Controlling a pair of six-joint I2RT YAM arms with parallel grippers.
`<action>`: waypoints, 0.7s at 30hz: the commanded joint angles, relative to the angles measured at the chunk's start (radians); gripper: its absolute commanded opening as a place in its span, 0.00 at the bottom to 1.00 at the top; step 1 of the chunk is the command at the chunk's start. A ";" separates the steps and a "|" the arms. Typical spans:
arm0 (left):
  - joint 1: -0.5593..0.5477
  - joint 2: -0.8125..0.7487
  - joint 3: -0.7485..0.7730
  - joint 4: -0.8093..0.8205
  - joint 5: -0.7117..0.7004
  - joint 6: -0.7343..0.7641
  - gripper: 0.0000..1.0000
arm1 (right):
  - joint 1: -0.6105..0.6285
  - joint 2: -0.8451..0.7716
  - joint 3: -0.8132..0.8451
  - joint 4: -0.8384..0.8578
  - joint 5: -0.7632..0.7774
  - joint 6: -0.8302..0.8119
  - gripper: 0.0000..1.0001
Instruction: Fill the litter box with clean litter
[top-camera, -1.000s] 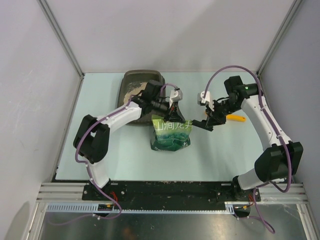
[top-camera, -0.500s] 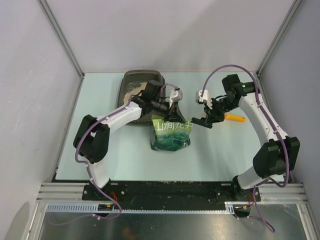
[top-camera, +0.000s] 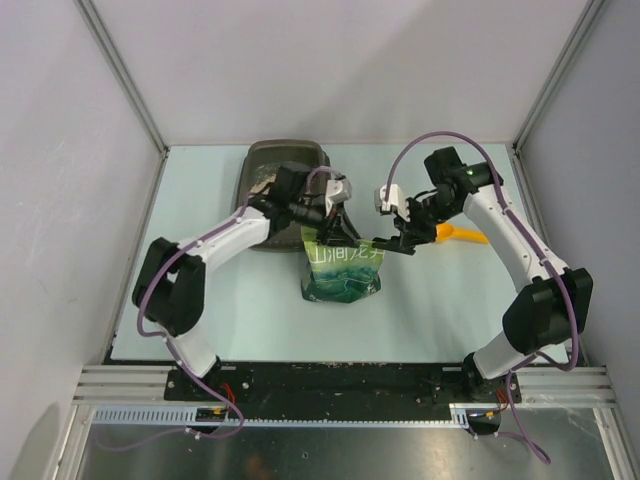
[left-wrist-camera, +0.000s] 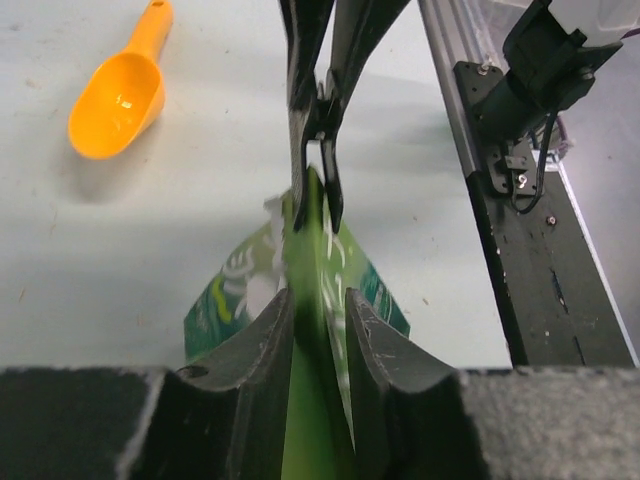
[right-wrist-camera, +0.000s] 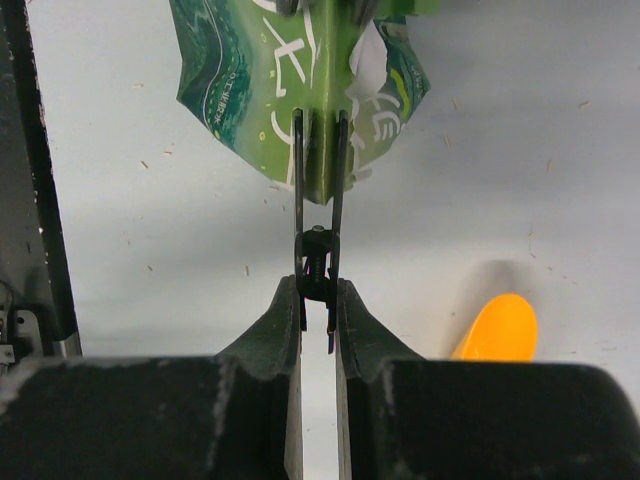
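Note:
The dark litter box (top-camera: 258, 158) lies at the back of the table with pale clean litter (top-camera: 262, 186) in it, partly hidden by my left arm. A green pouch (top-camera: 342, 270) stands in front of it. My left gripper (top-camera: 337, 222) (left-wrist-camera: 318, 300) is open, its fingers either side of the pouch (left-wrist-camera: 235, 290) top edge. My right gripper (top-camera: 402, 238) (right-wrist-camera: 318, 290) is shut on a black clip (top-camera: 375, 244) (right-wrist-camera: 299, 160). The clip's jaws straddle the top edge of the pouch (right-wrist-camera: 250, 70). From the left wrist, the clip (left-wrist-camera: 300, 120) shows just beyond the pouch top.
An orange scoop (top-camera: 462, 235) (left-wrist-camera: 120, 95) (right-wrist-camera: 500, 330) lies on the table to the right of the pouch, under my right arm. Grey walls and metal posts close in the back and sides. A black rail (left-wrist-camera: 520, 200) runs along the near table edge.
My left gripper's jaws have parted around the pouch top, and that arm has drawn slightly left. The right arm has carried the clip left, onto the pouch's top edge.

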 joint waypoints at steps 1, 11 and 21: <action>0.083 -0.111 -0.071 0.008 0.026 -0.005 0.31 | 0.031 0.017 0.054 0.011 0.022 -0.011 0.00; 0.144 -0.173 -0.157 -0.049 0.068 0.009 0.21 | 0.103 0.046 0.075 0.042 0.037 0.015 0.00; 0.141 -0.151 -0.092 -0.053 0.089 0.015 0.00 | 0.165 0.098 0.118 0.060 0.059 0.047 0.00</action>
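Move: The litter bag stands upright beneath both hands, its folded mouth running left-right at fingertip height. The bag's middle is some 2 cm left of the left hand, 2 cm back and 8 cm below; from the right hand it lies about 12 cm left, 2 cm back, 8 cm below. The litter box is roughly 19 cm ahead and 15 cm left of the left hand; the orange scoop lies about 11 cm ahead and 14 cm right of the right hand, both lower. With the black clip's open jaws already straddling the fold's right end, the right hand keeps its grip and slides the clip steadily about 4 cm left along the fold. Ahead of it the left hand, fingers slightly parted, runs some 6 cm left along the same fold, then stops and shuts its fingers to pinch the film again. ##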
